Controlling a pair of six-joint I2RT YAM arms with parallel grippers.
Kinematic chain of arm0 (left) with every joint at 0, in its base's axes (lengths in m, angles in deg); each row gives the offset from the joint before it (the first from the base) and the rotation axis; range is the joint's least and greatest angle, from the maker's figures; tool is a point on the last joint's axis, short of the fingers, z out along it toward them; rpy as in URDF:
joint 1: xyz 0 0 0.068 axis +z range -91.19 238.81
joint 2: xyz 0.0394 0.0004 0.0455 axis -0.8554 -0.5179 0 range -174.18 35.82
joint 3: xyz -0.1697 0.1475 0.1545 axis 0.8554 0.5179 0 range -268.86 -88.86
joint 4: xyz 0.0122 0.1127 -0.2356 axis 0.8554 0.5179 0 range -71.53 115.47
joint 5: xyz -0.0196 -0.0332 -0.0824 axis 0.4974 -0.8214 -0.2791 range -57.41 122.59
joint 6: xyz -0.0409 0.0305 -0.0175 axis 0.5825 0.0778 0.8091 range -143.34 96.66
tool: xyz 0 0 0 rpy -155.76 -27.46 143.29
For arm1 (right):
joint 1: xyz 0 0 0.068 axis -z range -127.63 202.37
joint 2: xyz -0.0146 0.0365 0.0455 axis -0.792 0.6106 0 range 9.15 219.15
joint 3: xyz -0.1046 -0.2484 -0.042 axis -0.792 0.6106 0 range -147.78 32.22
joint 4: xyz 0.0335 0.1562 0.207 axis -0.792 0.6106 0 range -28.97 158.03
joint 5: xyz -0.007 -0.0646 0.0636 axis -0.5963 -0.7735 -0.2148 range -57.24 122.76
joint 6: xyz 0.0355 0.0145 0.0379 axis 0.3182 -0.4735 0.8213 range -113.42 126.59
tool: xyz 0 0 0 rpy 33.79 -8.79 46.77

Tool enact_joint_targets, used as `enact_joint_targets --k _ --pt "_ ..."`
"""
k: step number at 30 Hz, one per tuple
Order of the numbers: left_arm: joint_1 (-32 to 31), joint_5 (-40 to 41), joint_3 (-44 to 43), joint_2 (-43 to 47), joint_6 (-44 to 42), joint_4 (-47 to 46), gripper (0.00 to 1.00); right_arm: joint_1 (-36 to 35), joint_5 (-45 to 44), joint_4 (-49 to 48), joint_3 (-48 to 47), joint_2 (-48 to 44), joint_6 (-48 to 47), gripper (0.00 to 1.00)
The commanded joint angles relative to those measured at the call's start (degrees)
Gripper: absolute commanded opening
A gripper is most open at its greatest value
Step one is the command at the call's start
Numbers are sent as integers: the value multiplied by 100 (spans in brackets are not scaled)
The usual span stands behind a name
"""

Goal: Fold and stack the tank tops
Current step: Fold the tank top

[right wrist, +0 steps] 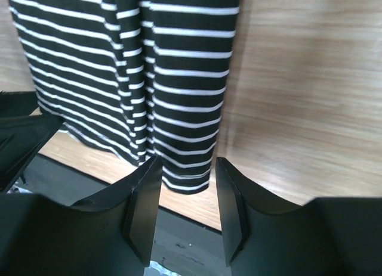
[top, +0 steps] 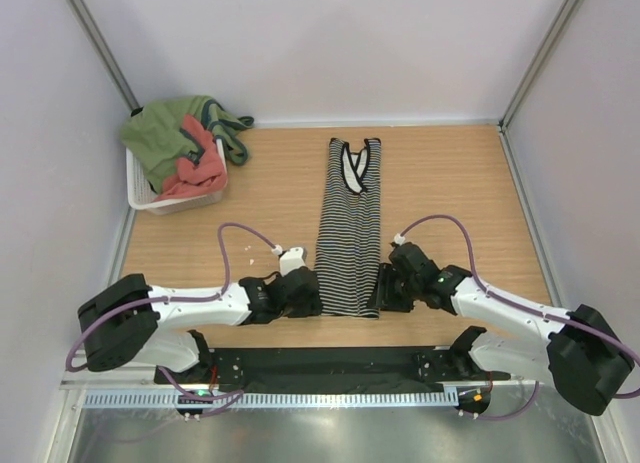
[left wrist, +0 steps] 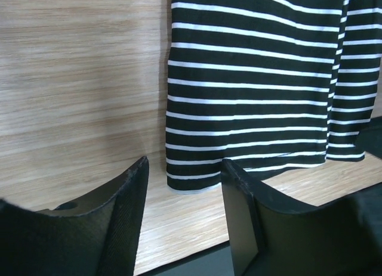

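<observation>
The black-and-white striped tank top (top: 350, 228) lies flat on the wooden table, folded lengthwise into a narrow strip with its neck at the far end. My left gripper (top: 312, 293) is low at the strip's near left corner; in its wrist view the jaws (left wrist: 185, 163) are open, with the hem (left wrist: 256, 79) just beyond the fingertips. At the near right corner my right gripper (top: 385, 291) is also open (right wrist: 188, 161), the hem corner (right wrist: 185, 180) lying just ahead of its tips. Neither holds cloth. The salmon-red tank top (top: 195, 168) sits crumpled in the basket.
A white basket (top: 180, 203) stands at the far left corner, with a green garment (top: 165, 133) piled over the salmon-red top. A black strip (top: 330, 363) runs along the table's near edge, just behind both grippers. White walls enclose the table.
</observation>
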Motion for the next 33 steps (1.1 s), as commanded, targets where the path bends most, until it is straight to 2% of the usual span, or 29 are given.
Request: enact_joint_targets --k 1,3,6,7,9,10,11,13,14,23,26,33 --pt "44 -27 -190 -136 -69 -247 52 -196 -166 -51 22 -217 351 47" --pt "44 -71 -199 -189 -78 -326 50 -240 -149 -103 66 -191 404 45" --pt "53 -124 -234 -312 -78 -379 45 -284 -131 -200 119 -86 430 36" --pt "62 -142 -260 -381 -78 -388 42 -310 -123 -226 137 -59 448 29" --pt "62 -212 -287 -435 -87 -397 35 -337 -105 -279 146 -15 457 22" --pt "62 -230 -321 -461 -87 -414 31 -363 -105 -279 128 3 457 15" --pt "62 -256 -330 -479 -104 -423 19 -363 -114 -244 119 -6 457 11" --pt "62 -361 -348 -461 -130 -423 6 -381 -157 -174 58 -49 439 1" --pt "62 -405 -357 -435 -139 -415 0 -381 -175 -69 40 -76 431 1" --pt "123 -625 -743 -48 -218 24 0 -381 -622 703 -645 -428 106 1" --pt "334 -835 -928 -118 -324 43 0 -363 -1289 1134 -1249 -227 -157 1" --pt "764 -907 -1481 -145 -535 420 0 -240 -1941 1557 -2156 178 -702 1"
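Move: The left hand hangs open just over the left hem corner of the striped tank top, which is about 2 cm to its right and 1 cm below; the other hem corner is some 15 cm to its right. The right hand, also open, has the right hem corner about 1 cm back, 1 cm to its left and 1 cm below, and the left corner about 14 cm to its left. The V-neck lies roughly 38 cm ahead of both, 9 cm right of the left hand and 6 cm left of the right. Both hands settle slightly lower at the near hem, the left edging about 2 cm to the right and the right drawing back about 1 cm, and close right down to pinch the tank top's two hem corners. Keeping that hold, they lift together some 6 to 8 cm and carry the hem about 4 to 6 cm forward towards the neck, the left hand also drifting another 2 cm or so rightward and the right hand's fingers tilting up some 10 degrees. ##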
